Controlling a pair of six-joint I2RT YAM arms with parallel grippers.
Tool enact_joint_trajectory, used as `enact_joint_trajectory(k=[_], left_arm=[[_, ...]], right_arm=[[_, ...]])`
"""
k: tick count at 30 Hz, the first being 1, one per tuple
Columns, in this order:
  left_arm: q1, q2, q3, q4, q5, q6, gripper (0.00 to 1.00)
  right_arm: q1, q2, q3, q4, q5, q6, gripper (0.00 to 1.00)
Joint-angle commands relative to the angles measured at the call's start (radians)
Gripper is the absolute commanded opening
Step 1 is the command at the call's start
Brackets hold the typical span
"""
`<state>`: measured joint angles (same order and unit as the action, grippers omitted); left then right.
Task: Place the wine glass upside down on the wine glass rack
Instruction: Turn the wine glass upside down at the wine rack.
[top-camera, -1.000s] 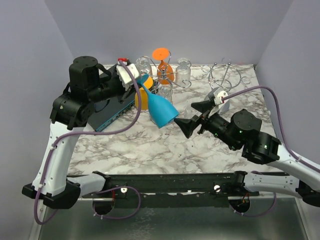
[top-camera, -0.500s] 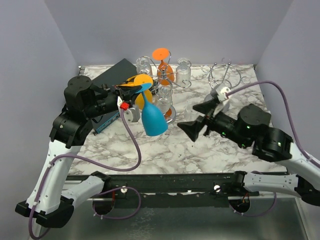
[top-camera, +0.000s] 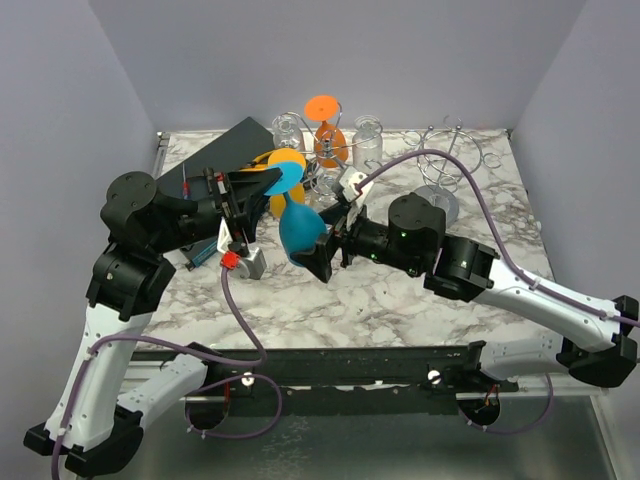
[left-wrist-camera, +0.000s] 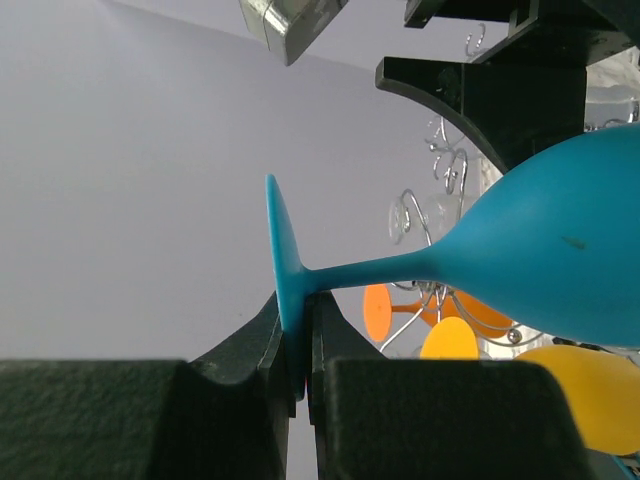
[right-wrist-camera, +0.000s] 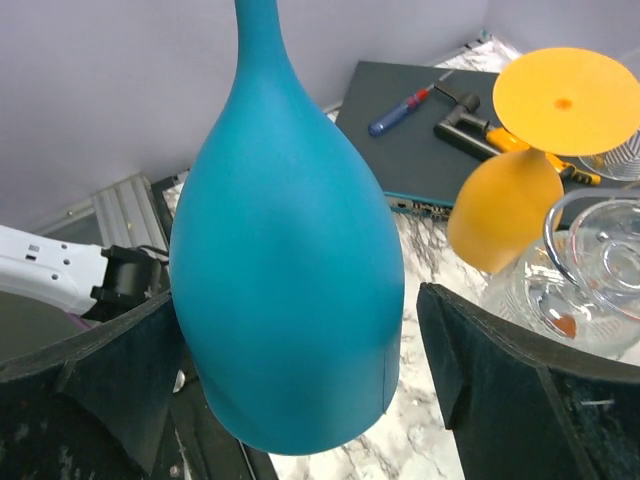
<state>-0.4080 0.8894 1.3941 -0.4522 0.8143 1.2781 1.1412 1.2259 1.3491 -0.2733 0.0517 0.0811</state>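
Note:
The blue wine glass (top-camera: 299, 228) hangs above the table with its foot uppermost and its bowl pointing down towards the near side. My left gripper (top-camera: 270, 180) is shut on the rim of the foot; the left wrist view shows the foot (left-wrist-camera: 281, 250) pinched between the fingers of the left gripper (left-wrist-camera: 297, 335). My right gripper (top-camera: 324, 240) stands open with a finger on each side of the bowl (right-wrist-camera: 290, 270); a gap shows at the right finger (right-wrist-camera: 470, 350). The wire wine glass rack (top-camera: 345, 165) stands behind and holds an inverted orange glass (top-camera: 326, 128).
A yellow glass (right-wrist-camera: 505, 210) hangs just behind the blue one, beside clear glasses (right-wrist-camera: 590, 270). A dark flat case (top-camera: 225, 150) carrying a screwdriver (right-wrist-camera: 400, 112) lies at the back left. A second wire rack (top-camera: 450, 150) stands at the back right.
My left arm has raised the blue glass and turned it, keeping it foot-up. My right gripper has travelled left from the table's right side and now straddles the bowl.

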Motion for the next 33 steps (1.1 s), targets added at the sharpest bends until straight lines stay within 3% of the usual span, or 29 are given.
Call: enact_joint_trajectory(k=[1,5,12,16,19,21,25,29,33], left_arm=[[-0.005,-0.016,-0.022,0.038,0.076,0.040,0.00],[-0.005,-0.018,-0.025,0.047,0.095,0.034,0.00],[-0.005,0.002,-0.010,0.067,0.104,0.009,0.03],[-0.005,0.013,-0.005,0.081,0.112,-0.016,0.23],[-0.005,0.023,-0.003,0.096,0.117,-0.043,0.57],[-0.005,0.030,0.000,0.102,0.113,-0.070,0.85],[-0.005,0.059,0.020,0.106,0.049,-0.171,0.95],[-0.005,0.169,0.149,0.090,-0.143,-0.526,0.98],[-0.005,0.319,0.321,-0.053,-0.309,-0.747,0.99]], right_arm=[[0.003,-0.002,-0.053,0.148,-0.044,-0.005,1.00],[0.003,0.001,-0.095,0.211,-0.071,0.005,0.99],[0.004,-0.023,-0.138,0.253,-0.056,0.023,0.84],[0.004,-0.076,-0.208,0.312,0.018,0.036,0.78],[0.003,-0.122,-0.265,0.354,0.066,0.041,0.76],[0.003,-0.151,-0.299,0.367,0.097,0.044,0.75],[0.003,-0.228,-0.358,0.350,0.187,0.046,0.74],[0.002,-0.327,-0.444,0.311,0.284,0.059,0.74],[0.002,-0.418,-0.534,0.279,0.382,0.085,0.74]])
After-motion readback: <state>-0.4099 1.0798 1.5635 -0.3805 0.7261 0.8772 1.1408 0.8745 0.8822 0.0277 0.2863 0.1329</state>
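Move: The blue wine glass hangs foot-up from the left fingers, its middle roughly 8 cm below, 2 cm back and 2 cm right of that hand. From the open right hand, its middle lies 1 cm ahead, 2 cm left and 3 cm above. From the right hand, the rack's yellow glass is about 19 cm ahead, 4 cm left and 16 cm lower; the nearest clear glass is some 14 cm ahead, 3 cm right and equally low. Leftward by a bare 1–2 cm, the right hand eases farther around the bowl and closes on it while the left fingers still pinch the foot. The left fingers then open wide, let go and draw off about 5 cm forward and slightly up, tipping down some 20 degrees; the right hand carries the glass about 9 cm right, sinking about 3 cm and turning slightly clockwise. ##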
